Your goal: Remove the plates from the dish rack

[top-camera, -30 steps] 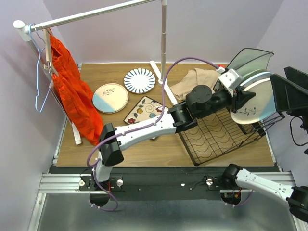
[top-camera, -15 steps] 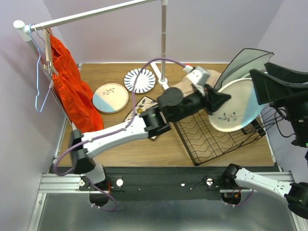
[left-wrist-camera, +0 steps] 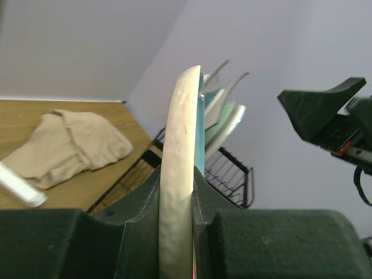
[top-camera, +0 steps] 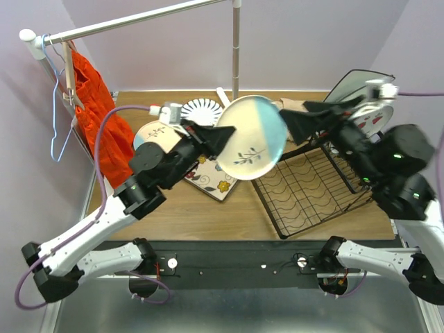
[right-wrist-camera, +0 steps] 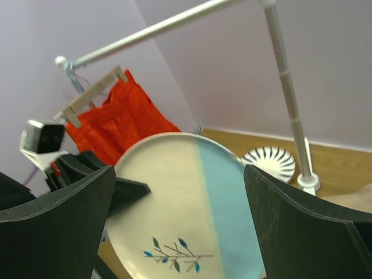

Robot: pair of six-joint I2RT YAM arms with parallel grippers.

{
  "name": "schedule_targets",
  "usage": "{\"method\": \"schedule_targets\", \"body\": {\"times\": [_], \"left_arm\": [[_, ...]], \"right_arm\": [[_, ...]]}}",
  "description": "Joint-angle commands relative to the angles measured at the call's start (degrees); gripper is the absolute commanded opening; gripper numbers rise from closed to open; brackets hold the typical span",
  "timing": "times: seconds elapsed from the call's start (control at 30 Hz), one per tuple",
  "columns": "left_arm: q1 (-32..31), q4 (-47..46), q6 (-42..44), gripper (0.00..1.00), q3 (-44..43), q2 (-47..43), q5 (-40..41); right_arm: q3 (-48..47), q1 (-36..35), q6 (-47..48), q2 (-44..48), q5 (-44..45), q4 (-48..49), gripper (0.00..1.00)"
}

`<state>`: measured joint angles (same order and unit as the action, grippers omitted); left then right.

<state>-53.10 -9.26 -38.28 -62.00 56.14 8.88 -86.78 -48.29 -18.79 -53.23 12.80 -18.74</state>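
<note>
My left gripper [top-camera: 223,136] is shut on the rim of a round cream-and-blue plate [top-camera: 251,137] with a twig motif, held in the air left of the dish rack [top-camera: 312,189]. In the left wrist view the plate's edge [left-wrist-camera: 181,128] stands between the jaws of the left gripper [left-wrist-camera: 177,181]. My right gripper [top-camera: 297,115] hangs open over the rack, facing the plate [right-wrist-camera: 186,203] without touching it. More plates [top-camera: 366,104] stand in the rack's upright slots. A striped plate [top-camera: 202,112], a pink-and-blue one [top-camera: 154,133] and a square floral one [top-camera: 214,179] lie on the table.
A white clothes rail [top-camera: 236,48] with its post stands at the back, and an orange garment [top-camera: 97,125] hangs on it at the left. A beige cloth [left-wrist-camera: 64,145] lies behind the rack. The left arm stretches across the table's left half.
My left arm has swung the cream-and-blue plate out of the rack and leftwards over the table. My right arm has come down and leftwards over the rack with its open gripper facing the plate.
</note>
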Motion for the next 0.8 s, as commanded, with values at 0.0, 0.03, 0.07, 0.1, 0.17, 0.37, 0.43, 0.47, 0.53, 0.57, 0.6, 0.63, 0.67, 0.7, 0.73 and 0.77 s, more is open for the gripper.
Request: {"method": "schedule_targets", "body": {"times": [0.0, 0.03, 0.07, 0.1, 0.17, 0.37, 0.43, 0.47, 0.53, 0.57, 0.6, 0.63, 0.67, 0.7, 0.73, 0.77], "left_arm": [[5.1, 2.6, -4.4, 0.0, 2.8, -9.9, 3.5], [5.8, 4.1, -4.5, 0.0, 3.9, -11.1, 3.8], [7.6, 6.5, -4.7, 0.0, 4.4, -13.8, 3.8], [8.3, 7.3, -5.3, 0.0, 5.0, -15.2, 3.9], [9.7, 9.2, -5.9, 0.0, 6.4, -18.8, 4.0], [12.1, 13.7, -7.0, 0.0, 6.0, -21.9, 3.2], [12.7, 14.0, -7.0, 0.0, 5.8, -21.7, 2.4], [12.9, 14.0, -7.1, 0.0, 5.7, -21.6, 1.8], [13.7, 13.5, -7.2, 0.0, 5.8, -21.5, 0.3], [14.1, 13.0, -7.2, 0.0, 5.7, -21.2, -0.1], [14.4, 12.9, -7.2, 0.0, 5.6, -21.0, -0.7], [14.9, 12.7, -7.2, 0.0, 5.3, -20.7, -2.0], [15.9, 12.2, -7.5, 0.0, 5.2, -19.9, -3.0], [16.6, 11.7, -7.7, 0.0, 5.2, -19.5, -4.1], [17.5, 11.1, -7.9, 0.0, 5.2, -19.2, -7.0], [19.5, 9.9, -8.3, 0.0, 5.3, -18.4, -8.6]], "right_arm": [[9.8, 0.0, -4.9, -1.8, -8.6, 3.0, 1.0], [11.2, 0.0, -6.4, -2.2, -10.1, 4.8, 1.0], [12.2, 0.0, -7.1, -2.5, -14.1, 5.7, 1.0], [14.2, -0.1, -8.0, -2.8, -15.7, 6.5, 1.0], [15.9, -0.1, -10.8, -3.5, -19.6, 9.3, 1.0], [24.2, 0.0, -16.7, -4.0, -23.3, 17.1, 1.0], [26.5, 0.0, -17.6, -4.0, -23.1, 18.2, 1.0], [27.1, -0.1, -17.8, -4.0, -23.4, 18.2, 1.0], [28.6, 0.0, -19.0, -3.6, -24.2, 21.2, 1.0], [30.1, 0.0, -19.5, -3.4, -24.4, 22.0, 1.0], [30.9, 0.0, -20.2, -2.7, -24.4, 22.8, 1.0], [31.6, 0.0, -21.5, -2.4, -24.1, 24.3, 1.0], [33.2, 0.0, -22.2, -2.1, -23.4, 25.0, 1.0], [33.7, -0.1, -22.7, -1.9, -22.9, 25.4, 1.0], [34.2, -0.1, -23.3, -1.7, -22.5, 26.0, 1.0], [34.7, 0.0, -23.5, -1.6, -21.9, 26.3, 1.0]]}}
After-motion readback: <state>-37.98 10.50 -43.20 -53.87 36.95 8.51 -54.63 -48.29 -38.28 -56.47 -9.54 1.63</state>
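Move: The left hand still holds the cream-and-blue plate by its left rim, the plate's middle about 7 cm to that hand's right, 4 cm ahead and 1 cm lower. From the open right hand, this plate's middle lies roughly 10 cm left, 5 cm ahead and 9 cm below. On the table, some 44 cm below the left hand, the flowered square plate is about 15 cm ahead and 6 cm left; the striped plate is some 39 cm ahead and 12 cm left. The left fingers keep their pinch on the cream-and-blue plate and carry it some 12 cm to the left and about 5 cm down, turning slightly counter-clockwise, then all but halt. The right hand, wide open, comes after it: down about 18 cm and left some 11 cm, tipping down and swinging counter-clockwise by 20-odd degrees, bringing its fingers close to the plate's near right rim; no touch can be made out. ##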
